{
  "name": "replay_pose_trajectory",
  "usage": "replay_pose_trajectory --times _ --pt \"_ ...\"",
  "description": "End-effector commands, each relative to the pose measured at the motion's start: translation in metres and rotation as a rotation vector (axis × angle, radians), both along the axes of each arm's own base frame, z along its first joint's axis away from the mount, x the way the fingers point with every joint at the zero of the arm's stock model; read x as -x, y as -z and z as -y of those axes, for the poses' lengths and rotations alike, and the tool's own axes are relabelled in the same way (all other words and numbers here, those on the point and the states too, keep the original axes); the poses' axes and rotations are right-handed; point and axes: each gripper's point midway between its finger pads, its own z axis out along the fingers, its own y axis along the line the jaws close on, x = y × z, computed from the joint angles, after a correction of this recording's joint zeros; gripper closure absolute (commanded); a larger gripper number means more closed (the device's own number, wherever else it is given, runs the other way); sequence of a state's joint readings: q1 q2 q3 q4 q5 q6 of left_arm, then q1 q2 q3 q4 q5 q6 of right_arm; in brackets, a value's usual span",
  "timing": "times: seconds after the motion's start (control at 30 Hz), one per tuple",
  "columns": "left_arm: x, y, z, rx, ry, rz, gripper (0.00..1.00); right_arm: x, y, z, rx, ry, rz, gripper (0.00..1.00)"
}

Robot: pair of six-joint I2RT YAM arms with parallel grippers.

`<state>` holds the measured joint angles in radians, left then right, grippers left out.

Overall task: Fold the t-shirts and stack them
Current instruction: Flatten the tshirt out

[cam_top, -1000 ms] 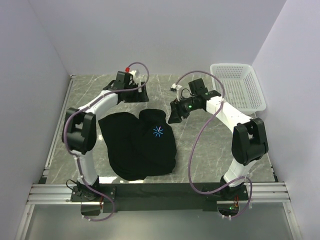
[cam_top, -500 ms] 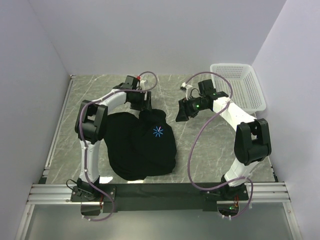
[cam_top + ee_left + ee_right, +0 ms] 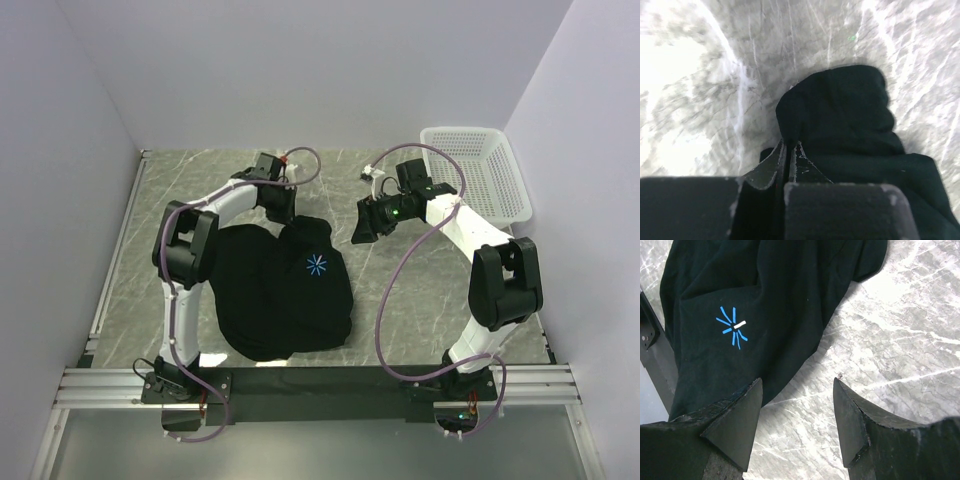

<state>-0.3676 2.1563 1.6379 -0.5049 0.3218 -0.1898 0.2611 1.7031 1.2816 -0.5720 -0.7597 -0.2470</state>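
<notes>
A black t-shirt [image 3: 285,290] lies crumpled in a heap on the marble table, its light-blue starburst print [image 3: 316,264] facing up. My left gripper [image 3: 283,213] is at the heap's far edge. In the left wrist view its jaws [image 3: 788,145] are pressed together with the black cloth [image 3: 845,115] pinched at their tips. My right gripper [image 3: 360,228] hovers just right of the heap's far corner. Seen from the right wrist, it [image 3: 797,382] stands open over bare marble, with the t-shirt [image 3: 765,290] and its print [image 3: 733,327] ahead to the left.
A white plastic basket [image 3: 475,175] stands at the far right corner by the wall. White walls close in the table on three sides. A metal rail [image 3: 320,385] runs along the near edge at the arm bases.
My left gripper came down at the t-shirt's far edge and shut there. The right gripper drew back slightly to the right, then held still.
</notes>
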Motion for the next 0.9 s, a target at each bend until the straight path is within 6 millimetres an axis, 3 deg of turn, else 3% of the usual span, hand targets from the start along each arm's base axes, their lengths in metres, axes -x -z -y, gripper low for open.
replay_pose_trajectory --times 0.0,0.07,0.1,0.17,0.2,0.3,0.57,0.7,0.8,0.83,0.87 --pt "-0.024 -0.100 -0.003 0.081 -0.052 0.233 0.99 -0.001 -0.008 -0.002 -0.012 -0.002 0.015 0.35" --pt "-0.035 -0.140 -0.010 0.118 -0.096 0.332 0.99 -0.001 -0.009 -0.002 -0.016 0.000 0.020 0.35" --pt "-0.033 -0.175 -0.014 0.150 -0.107 0.402 0.99 0.000 -0.011 -0.003 -0.023 -0.003 0.021 0.35" --pt "-0.036 -0.216 -0.015 0.209 -0.118 0.503 0.99 0.000 -0.013 -0.004 -0.033 -0.004 0.025 0.35" --pt "-0.030 -0.246 -0.015 0.245 -0.119 0.568 0.99 0.001 -0.016 -0.006 -0.046 -0.012 0.024 0.35" --pt "-0.019 -0.287 -0.013 0.314 -0.096 0.648 0.99 -0.001 -0.023 -0.009 -0.072 -0.023 0.039 0.35" --pt "0.010 -0.343 -0.012 0.376 -0.032 0.738 0.99 -0.001 -0.049 -0.038 -0.201 -0.117 0.070 0.34" --pt "0.026 -0.370 -0.017 0.382 -0.015 0.783 0.99 -0.012 -0.062 -0.057 -0.266 -0.138 0.069 0.34" --pt "0.036 -0.380 -0.024 0.374 -0.021 0.806 1.00 -0.029 -0.067 -0.069 -0.282 -0.136 0.087 0.33" --pt "0.039 -0.374 -0.025 0.367 -0.025 0.791 0.99 -0.036 -0.068 -0.071 -0.284 -0.134 0.109 0.33" --pt "0.041 -0.374 -0.028 0.359 -0.037 0.792 1.00 -0.042 -0.060 -0.074 -0.277 -0.130 0.098 0.33"
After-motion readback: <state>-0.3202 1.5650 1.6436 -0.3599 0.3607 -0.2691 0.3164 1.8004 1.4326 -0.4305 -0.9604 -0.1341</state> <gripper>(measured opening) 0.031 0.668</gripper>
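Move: The t-shirt's spread body has its middle about 17 cm back from the left hand, straight behind it and perhaps 1 cm lower; the left fingers are already shut on its far edge. The blue star print sits some 11 cm back and 7 cm right of that hand, the sleeve flap 6 cm right and 2 cm back. From the right hand, the shirt's middle is about 20 cm left, 8 cm back and 10 cm down. Straight up, fast, goes the left hand, some 31 cm, keeping its pinch on the far edge of the t-shirt and tilting its fingertips up and forward by about 40 degrees, then it hovers. Late on, the right hand, its fingers staying open, swings left and up about 5 cm each towards the raised cloth, its tips lifting a little. ##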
